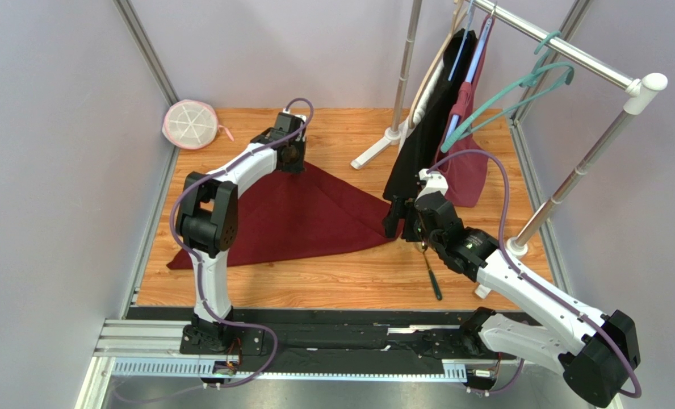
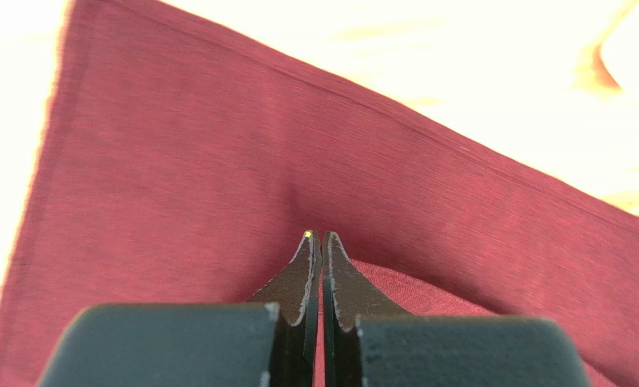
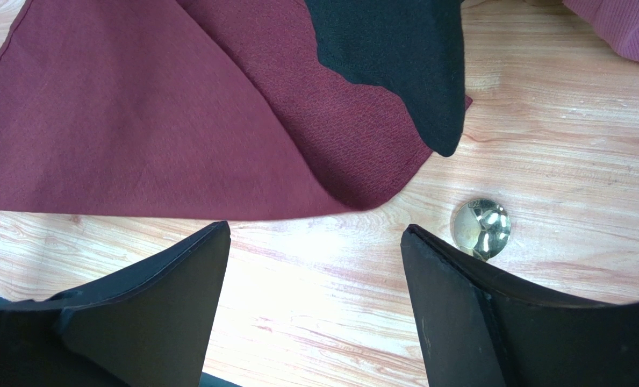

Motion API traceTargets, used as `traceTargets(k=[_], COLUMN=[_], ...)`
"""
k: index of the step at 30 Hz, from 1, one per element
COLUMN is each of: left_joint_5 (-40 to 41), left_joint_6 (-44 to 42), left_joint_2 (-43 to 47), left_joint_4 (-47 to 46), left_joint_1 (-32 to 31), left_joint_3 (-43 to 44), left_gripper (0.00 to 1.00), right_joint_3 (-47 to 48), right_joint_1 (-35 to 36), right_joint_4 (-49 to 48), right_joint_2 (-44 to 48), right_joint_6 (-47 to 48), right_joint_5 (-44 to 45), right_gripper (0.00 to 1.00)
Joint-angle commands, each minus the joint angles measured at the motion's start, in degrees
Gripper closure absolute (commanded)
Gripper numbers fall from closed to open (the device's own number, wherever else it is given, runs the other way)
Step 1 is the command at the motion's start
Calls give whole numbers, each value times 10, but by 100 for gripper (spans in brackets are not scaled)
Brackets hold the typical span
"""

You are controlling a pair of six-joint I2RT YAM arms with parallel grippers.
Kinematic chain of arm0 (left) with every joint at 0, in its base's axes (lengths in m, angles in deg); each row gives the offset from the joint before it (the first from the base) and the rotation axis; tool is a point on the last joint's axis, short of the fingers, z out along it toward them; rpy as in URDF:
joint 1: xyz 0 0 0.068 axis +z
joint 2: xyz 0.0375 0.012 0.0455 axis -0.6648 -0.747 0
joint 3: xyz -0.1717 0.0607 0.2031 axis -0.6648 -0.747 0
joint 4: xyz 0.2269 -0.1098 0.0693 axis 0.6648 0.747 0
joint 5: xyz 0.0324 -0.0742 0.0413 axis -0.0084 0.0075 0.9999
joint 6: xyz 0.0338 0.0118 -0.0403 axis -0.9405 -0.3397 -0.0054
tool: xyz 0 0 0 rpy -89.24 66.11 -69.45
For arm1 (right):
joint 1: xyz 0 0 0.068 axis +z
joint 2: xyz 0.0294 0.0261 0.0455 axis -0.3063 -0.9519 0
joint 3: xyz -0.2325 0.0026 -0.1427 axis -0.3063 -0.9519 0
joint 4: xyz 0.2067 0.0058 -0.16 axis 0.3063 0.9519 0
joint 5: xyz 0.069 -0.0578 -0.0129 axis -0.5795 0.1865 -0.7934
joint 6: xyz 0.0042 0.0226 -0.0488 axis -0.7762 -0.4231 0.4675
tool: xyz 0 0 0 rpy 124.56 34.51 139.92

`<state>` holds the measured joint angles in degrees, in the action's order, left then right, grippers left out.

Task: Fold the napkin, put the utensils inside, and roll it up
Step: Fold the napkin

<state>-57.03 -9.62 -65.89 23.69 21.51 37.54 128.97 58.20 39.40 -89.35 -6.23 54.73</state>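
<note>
The dark red napkin (image 1: 298, 213) lies on the wooden table, folded into a triangle with its apex at the back. My left gripper (image 1: 291, 158) is down at that apex. In the left wrist view its fingertips (image 2: 321, 235) are shut, with a thin strip of the napkin (image 2: 217, 161) pinched between them and the cloth bulging beside the right finger. My right gripper (image 1: 409, 226) hovers open over bare wood just off the napkin's right corner (image 3: 137, 121), fingers (image 3: 316, 228) wide apart and empty. One of the utensils (image 1: 433, 277) lies there, its golden head (image 3: 480, 228) beside my right finger.
A black garment (image 1: 426, 128) hangs from the clothes rack, its hem (image 3: 395, 56) over the napkin's right corner. A burgundy garment (image 1: 468, 170) and green hangers (image 1: 520, 89) hang to the right of it. The rack's white foot (image 1: 383, 141) stands on the table; a round white basket (image 1: 190, 124) sits back left.
</note>
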Motion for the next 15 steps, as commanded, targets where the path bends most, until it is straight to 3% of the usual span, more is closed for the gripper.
traceTargets(k=[1, 15], left_joint_5=[-11, -54], left_joint_6=[-18, -67], left_joint_2=[3, -103], left_joint_4=[2, 61], left_joint_1=[33, 93], left_joint_3=[41, 199], left_gripper=[100, 100], right_joint_3=[15, 28], right_joint_1=[2, 2], right_joint_4=[-2, -3], right_joint_2=[9, -14], right_joint_6=[0, 2], right_joint_5=[13, 15], right_gripper=[18, 18])
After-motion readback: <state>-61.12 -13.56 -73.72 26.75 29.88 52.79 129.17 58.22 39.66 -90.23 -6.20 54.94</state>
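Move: The left hand, some 5 cm above the table, already has the edge of the napkin's upper layer pinched. The napkin's far corner, the lower layer's, lies roughly 10 cm ahead, 6 cm to its left and 5 cm below. The white rack foot is about 5 cm ahead and 19 cm to its right, the round mesh cover some 13 cm ahead and 27 cm to its left. From the idle right hand, that corner is about 31 cm ahead, 30 cm left and 13 cm below. Forward and to its left at a quickening pace, the left hand draws the pinched upper layer over the lower one towards the napkin's far corner, about 7 cm out and 5 cm across. It rises a couple of centimetres at first, then levels off; the fingers stay shut on the cloth and the wrist hardly turns. ##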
